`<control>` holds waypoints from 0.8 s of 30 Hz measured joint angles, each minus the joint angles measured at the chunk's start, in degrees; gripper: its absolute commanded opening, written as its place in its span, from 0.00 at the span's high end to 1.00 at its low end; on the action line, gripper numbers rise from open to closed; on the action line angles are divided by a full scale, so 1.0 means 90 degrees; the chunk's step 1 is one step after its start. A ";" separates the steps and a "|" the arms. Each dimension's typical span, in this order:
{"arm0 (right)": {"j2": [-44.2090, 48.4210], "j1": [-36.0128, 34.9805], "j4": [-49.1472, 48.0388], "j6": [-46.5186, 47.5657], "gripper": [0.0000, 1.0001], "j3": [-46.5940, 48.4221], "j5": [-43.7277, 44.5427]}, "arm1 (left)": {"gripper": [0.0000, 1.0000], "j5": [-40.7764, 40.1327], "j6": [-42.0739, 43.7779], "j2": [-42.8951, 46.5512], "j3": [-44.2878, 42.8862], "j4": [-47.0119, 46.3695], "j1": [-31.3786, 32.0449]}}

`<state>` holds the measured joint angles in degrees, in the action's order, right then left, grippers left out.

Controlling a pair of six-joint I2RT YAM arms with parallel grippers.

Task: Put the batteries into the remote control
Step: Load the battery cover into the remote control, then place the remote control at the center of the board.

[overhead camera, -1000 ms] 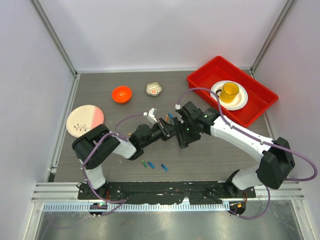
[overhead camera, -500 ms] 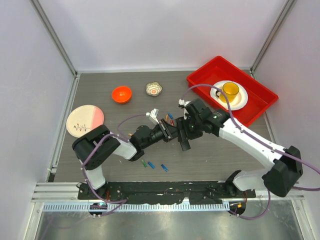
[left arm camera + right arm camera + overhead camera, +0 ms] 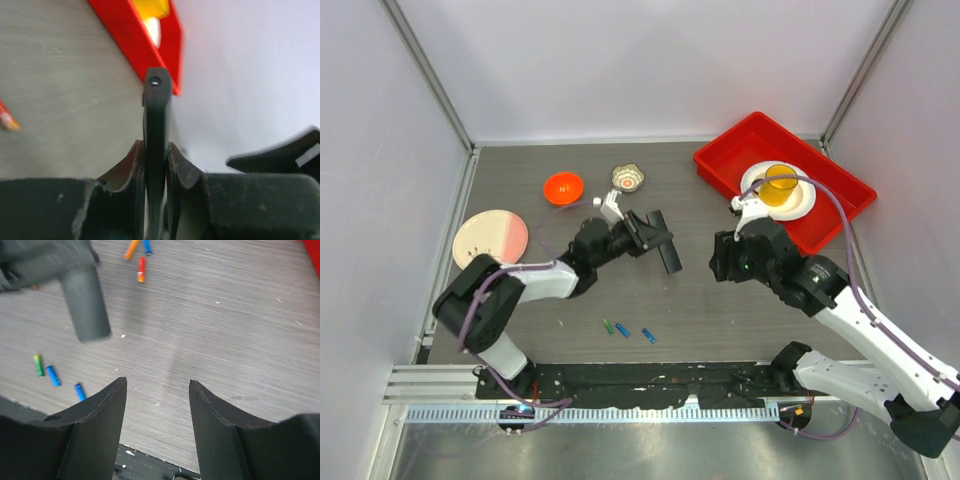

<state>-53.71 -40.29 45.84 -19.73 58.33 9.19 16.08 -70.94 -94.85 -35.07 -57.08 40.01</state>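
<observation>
My left gripper (image 3: 646,236) is shut on the black remote control (image 3: 666,252), which shows edge-on between its jaws in the left wrist view (image 3: 157,112). My right gripper (image 3: 717,263) hangs open and empty to the right of the remote, apart from it; in its own view (image 3: 157,384) only bare table lies between the fingers. The remote (image 3: 88,307) appears blurred at upper left there. A green battery (image 3: 38,365) and two blue batteries (image 3: 52,376) lie loose at the left. An orange battery (image 3: 131,248) and a red one (image 3: 141,269) lie beyond the remote. The green battery (image 3: 608,326) sits near the front edge.
A red tray (image 3: 835,218) at the back right holds a white plate (image 3: 804,205) and a yellow cup (image 3: 781,183). An orange bowl (image 3: 563,187) and a small patterned bowl (image 3: 628,178) stand at the back. A pink plate (image 3: 490,238) lies at the left.
My right gripper has pulled away to the right from the remote and its jaws have widened. My left gripper has carried the remote a little back and left.
</observation>
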 measured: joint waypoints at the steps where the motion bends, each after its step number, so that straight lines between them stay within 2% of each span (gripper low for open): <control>1: 0.0170 0.0000 -0.0109 -0.0068 0.45 -0.0245 0.0257 | 1.00 -0.0143 0.0401 0.0248 -0.0357 0.0959 -0.0078; 3: 0.0306 0.0005 -0.0216 -0.0199 0.46 -0.0573 0.0542 | 1.00 -0.0639 0.1217 0.0537 -0.1377 0.2946 -0.0068; 5: 0.0236 0.0005 -0.0396 -0.0328 0.46 -0.0843 0.0714 | 1.00 -0.1511 0.2079 0.0646 -0.2594 0.4913 0.0007; 9: -0.0049 0.0002 -0.0675 -0.0454 0.46 -0.1197 0.0823 | 1.00 -0.3147 0.3410 0.0461 -0.4073 0.7754 0.0080; 12: 0.0010 0.0002 -0.0784 -0.0457 0.46 -0.1226 0.0894 | 1.00 -0.4272 0.4165 -0.0374 -0.5051 0.9500 0.0080; 15: 0.0109 0.0002 -0.0964 -0.0452 0.46 -0.1234 0.0925 | 1.00 -0.5204 0.4762 -0.1581 -0.5756 1.0690 0.0075; 19: 0.0136 0.0002 -0.1110 -0.0457 0.46 -0.1234 0.0923 | 1.00 -0.5911 0.5287 -0.3082 -0.6700 1.1900 0.0061; 22: 0.0185 0.0002 -0.1185 -0.0459 0.46 -0.1258 0.0923 | 1.00 -0.6266 0.5535 -0.3774 -0.7264 1.2383 0.0063; 24: 0.0306 0.0002 -0.1197 -0.0461 0.45 -0.1302 0.0923 | 0.94 -0.6394 0.5639 -0.3968 -0.7412 1.2546 0.0063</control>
<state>-50.96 -40.27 35.07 -23.88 46.61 17.50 -41.47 -20.18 -130.56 -101.78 55.83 40.58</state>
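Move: About 10 cm ahead of the left hand, 17 cm to its left and 17 cm below lies the bare spot of table where the already held remote control is taken. An orange battery lies 19 cm left and level with the hand, the red battery about 8 cm straight ahead, and the orange bowl some 28 cm ahead and 29 cm left. From the empty right hand the spot is roughly 17 cm ahead, 30 cm left and 21 cm below. Swinging the gripped remote control away from the right hand, the left arm first goes forward and a little up, then sweeps left and dives some 18 cm towards the table beside the orange battery. Its wrist rolls about 115 degrees, left side up and over, until the fingers point steeply down; they stay closed on the remote. The open right hand dips, then eases partly back up. ##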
